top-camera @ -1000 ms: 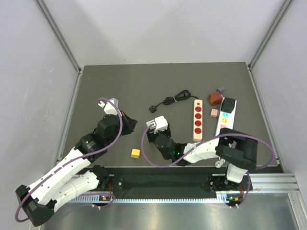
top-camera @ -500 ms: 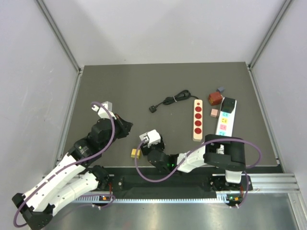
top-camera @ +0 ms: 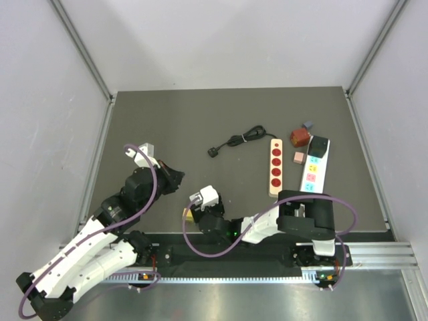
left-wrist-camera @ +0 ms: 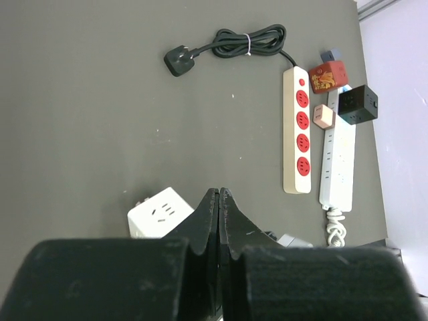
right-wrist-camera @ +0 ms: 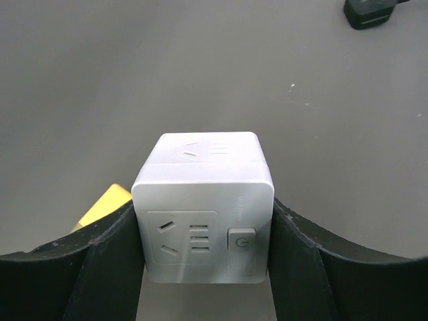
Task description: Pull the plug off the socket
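Observation:
A white cube socket (right-wrist-camera: 204, 207) with a power button sits between the fingers of my right gripper (right-wrist-camera: 204, 231), which is shut on its two sides. From above, that cube (top-camera: 204, 196) is near the table's front edge, left of centre. The black plug (top-camera: 214, 151) lies loose on the mat with its coiled cord, plugged into nothing. In the left wrist view the plug (left-wrist-camera: 179, 60) is far ahead. My left gripper (left-wrist-camera: 219, 194) is shut and empty, just left of and behind the cube (left-wrist-camera: 159, 212).
A cream power strip with red sockets (top-camera: 275, 167) lies right of centre. Beside it are a white strip (top-camera: 314, 167), a black cube (top-camera: 319, 145), a red block (top-camera: 299, 137) and a small pink block (top-camera: 299, 158). A yellow block (right-wrist-camera: 103, 204) sits beside the right gripper's left finger.
My right gripper has drawn back toward the near edge and leftward, carrying the white cube socket. The left arm has pulled back a little. The black plug has not moved.

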Robot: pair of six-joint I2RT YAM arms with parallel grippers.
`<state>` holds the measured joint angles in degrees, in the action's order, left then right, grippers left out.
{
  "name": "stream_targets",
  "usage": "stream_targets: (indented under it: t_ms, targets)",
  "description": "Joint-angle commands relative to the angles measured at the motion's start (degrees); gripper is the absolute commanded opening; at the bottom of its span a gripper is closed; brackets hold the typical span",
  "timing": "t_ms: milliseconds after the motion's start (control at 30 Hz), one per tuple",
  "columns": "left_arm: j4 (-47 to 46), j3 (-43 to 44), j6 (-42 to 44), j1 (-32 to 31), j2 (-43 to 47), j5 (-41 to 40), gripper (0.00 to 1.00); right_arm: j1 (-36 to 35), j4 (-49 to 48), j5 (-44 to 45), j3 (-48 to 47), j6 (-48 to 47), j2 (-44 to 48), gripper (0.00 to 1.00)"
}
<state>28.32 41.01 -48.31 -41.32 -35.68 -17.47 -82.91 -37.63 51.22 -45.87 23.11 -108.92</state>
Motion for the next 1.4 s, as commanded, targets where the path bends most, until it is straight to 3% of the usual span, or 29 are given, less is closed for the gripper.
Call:
stream_targets:
  t_ms: [0,67,100,133,167,200,300,400,533,667,833,900,1033,1233,1367]
  targets:
    - [-0.4,-0.4,-0.6,0.3,1.2,-0.4,0.00,-1.6,1.8,-0.1,-2.0,3.8,0.8,0.30]
    - [-0.5,-0.6,-0.5,0.3,1.2,-0.4,0.00,-1.8,2.6,-0.1,-2.0,4.0,1.2,0.38]
    - [-0.5,-0.6,-0.5,0.3,1.1,-0.3,0.00,-1.7,2.9,0.1,-2.0,4.0,1.3,0.50]
    - [-0.5,-0.8,-0.5,0.3,1.1,-0.3,0.00,-1.7,3.1,0.5,-1.9,4.0,1.5,0.55]
    - [-0.8,-0.8,-0.5,0.3,1.1,-0.2,0.00,-1.7,3.3,0.8,-1.9,4.0,2.0,0.74]
    - [-1.0,-0.8,-0.6,0.3,1.1,0.1,0.00,-1.7,3.4,1.2,-1.9,4.0,2.1,0.81]
    - [-1.2,-0.7,-0.5,0.3,0.8,0.2,0.00,-1.7,4.3,1.4,-2.1,2.6,3.3,0.93]
    - [-1.1,-0.3,-0.2,0.3,0.6,0.1,0.00,-1.7,7.6,2.0,-2.6,2.4,5.9,0.99]
    - [-1.3,0.1,0.1,0.3,0.2,-0.5,0.00,-1.7,8.6,3.4,0.1,1.3,12.1,1.00]
    - [-2.4,0.1,0.4,0.3,-0.7,-0.5,0.00,-0.2,17.2,6.6,-0.1,2.2,20.3,1.00]
    - [-6.3,-0.3,0.8,0.3,-4.9,3.2,0.00,5.7,35.0,7.4,-2.3,6.3,28.3,1.00]
    - [-9.9,-0.5,1.1,0.3,-7.3,7.6,0.00,11.8,47.2,6.9,-4.2,12.1,32.1,1.00]
    - [-16.9,0.1,1.3,0.3,-17.9,16.4,0.00,25.1,58.3,1.2,-5.5,15.6,38.4,1.00]
    - [-37.4,1.8,-2.8,0.1,-36.0,36.4,0.00,53.8,63.6,-13.6,-7.7,10.5,45.5,1.00]
    - [-45.5,9.1,-5.9,-2.0,-50.8,46.1,0.00,65.2,65.5,-21.9,-11.2,7.8,43.1,1.00]
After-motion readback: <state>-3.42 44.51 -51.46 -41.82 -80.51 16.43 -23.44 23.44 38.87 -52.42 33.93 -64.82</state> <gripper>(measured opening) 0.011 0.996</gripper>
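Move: The right hand holds the white plug cube at table height, with the yellow block about 5 cm to its left, level ahead. Its next goal, the black plug, lies some 22 cm ahead, 39 cm right and 2 cm higher; the pink block is about 20 ahead, 33 right, and the cream strip 16 ahead, 24 right. From the left hand, the black plug is roughly 19 cm ahead, 46 right and 15 below. The right fingers open wide and let go of the white plug cube beside the yellow block, then the hand lifts clear and sweeps right about 37 cm, with some 15 cm each of rise and reach forward, towards the black plug on the white strip, turning clockwise about 50 degrees. Late on, the left hand, fingers still shut, swings some 16 cm right and 10 cm down towards the strips, turning clockwise and tipping down. ##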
